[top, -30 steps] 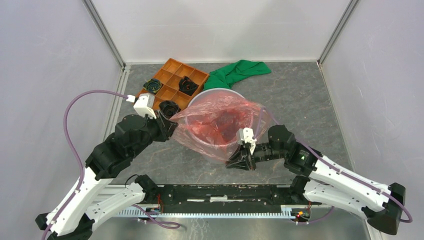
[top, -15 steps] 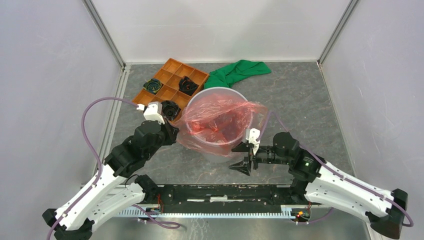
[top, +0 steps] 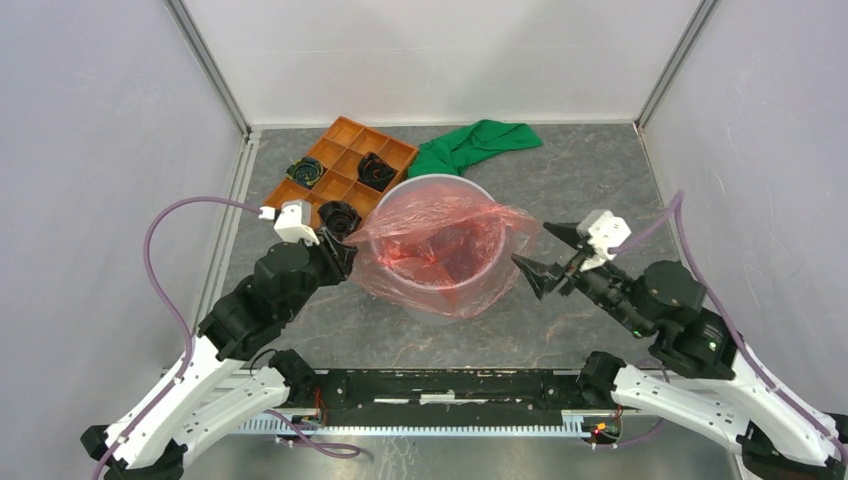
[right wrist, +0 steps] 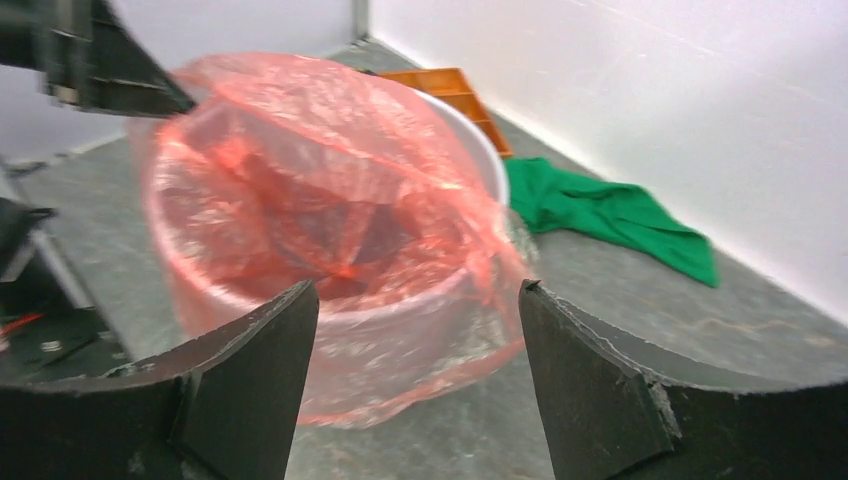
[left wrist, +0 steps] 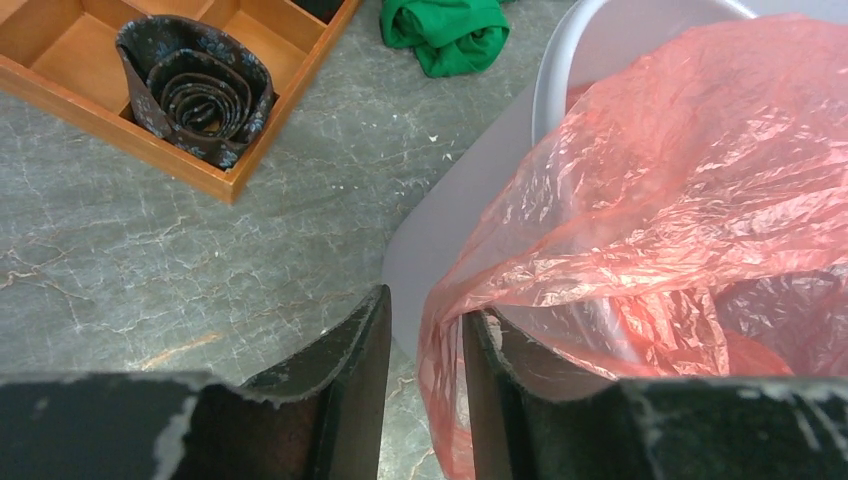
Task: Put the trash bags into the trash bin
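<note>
A translucent red-pink trash bag [top: 440,235] lies spread open over the round whitish trash bin [top: 440,181], lining its inside and hanging down its outer wall. My left gripper [top: 345,258] is at the bin's left side. In the left wrist view its jaws [left wrist: 425,305] stand a little apart, and the bag's [left wrist: 680,200] edge hangs in the gap against the right finger [left wrist: 500,380]. My right gripper [top: 530,244] is wide open just right of the bin. In the right wrist view it [right wrist: 418,290] holds nothing and faces the bag [right wrist: 330,180].
An orange compartment tray [top: 345,165] with dark rolled items stands behind and left of the bin. A green cloth [top: 470,145] lies behind it. White walls close the table on three sides.
My right gripper opened, let go of the bag's near edge and swung from the bin's front to its right side. The left jaws parted slightly. The bag settled over the rim.
</note>
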`<state>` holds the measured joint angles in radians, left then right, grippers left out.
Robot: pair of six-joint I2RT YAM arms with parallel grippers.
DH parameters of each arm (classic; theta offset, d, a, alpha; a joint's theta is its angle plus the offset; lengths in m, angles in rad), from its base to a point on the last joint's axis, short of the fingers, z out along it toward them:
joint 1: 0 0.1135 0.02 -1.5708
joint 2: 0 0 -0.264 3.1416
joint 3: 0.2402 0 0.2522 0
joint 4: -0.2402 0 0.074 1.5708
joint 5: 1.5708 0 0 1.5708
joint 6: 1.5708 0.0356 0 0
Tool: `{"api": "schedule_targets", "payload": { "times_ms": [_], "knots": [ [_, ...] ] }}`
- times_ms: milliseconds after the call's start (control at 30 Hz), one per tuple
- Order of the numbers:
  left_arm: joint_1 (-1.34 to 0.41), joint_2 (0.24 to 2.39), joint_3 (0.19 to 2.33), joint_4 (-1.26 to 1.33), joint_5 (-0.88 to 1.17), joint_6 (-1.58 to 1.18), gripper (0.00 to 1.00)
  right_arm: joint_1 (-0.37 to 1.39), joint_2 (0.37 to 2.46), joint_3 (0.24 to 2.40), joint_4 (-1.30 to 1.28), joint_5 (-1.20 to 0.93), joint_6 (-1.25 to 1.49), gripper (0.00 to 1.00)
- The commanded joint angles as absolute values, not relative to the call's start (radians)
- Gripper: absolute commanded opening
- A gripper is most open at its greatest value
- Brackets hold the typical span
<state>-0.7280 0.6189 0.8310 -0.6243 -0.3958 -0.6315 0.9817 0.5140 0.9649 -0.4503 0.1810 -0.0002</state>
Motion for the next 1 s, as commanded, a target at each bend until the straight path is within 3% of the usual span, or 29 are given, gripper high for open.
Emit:
{"api": "schedule_targets", "payload": {
  "times_ms": [0,300,733,833,967],
  "knots": [
    [-0.727,0.609,0.895,-0.623,-0.452,-0.624,0.40,0.987,0.644,0.970,-0.324,0.338,-0.230,0.81],
    [-0.727,0.639,0.916,-0.593,-0.459,-0.604,0.40,0.986,0.926,1.081,-0.238,0.326,-0.441,0.78],
    [-0.727,0.665,0.929,-0.602,-0.479,-0.578,0.37,0.978,1.176,1.246,-0.154,0.354,-0.431,0.76],
    [-0.727,0.675,0.927,-0.603,-0.479,-0.582,0.37,0.942,1.223,1.276,-0.126,0.326,-0.394,0.63],
    [-0.725,0.729,0.966,-0.644,-0.464,-0.588,0.37,0.845,1.264,1.303,-0.094,0.199,-0.300,0.30]
  ]
}}
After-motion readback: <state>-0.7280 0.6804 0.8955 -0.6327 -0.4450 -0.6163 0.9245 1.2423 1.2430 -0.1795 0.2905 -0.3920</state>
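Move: The red bag's far edge, lying across the back of the bin, is about 14 cm ahead of the right hand, 11 cm to its left and 4 cm below. The bin's middle is some 4 cm ahead, 14 cm left and 21 cm down; the green cloth lies on the table roughly 30 cm ahead and 7 cm left. From the left hand, already pinching the bag's left edge, the far edge is about 9 cm ahead, 16 cm right and 5 cm up. Forward and left, about 14 cm out and 11 cm across, the open right hand reaches over the bin's right side to the bag's far edge, dipping some 5 cm first and then regaining about half of it. Its wrist rolls left side down by 25 to 30 degrees; at the end the fingers close about halfway and pinch the film by the back rim. The left hand keeps its pinch, rising a little. ##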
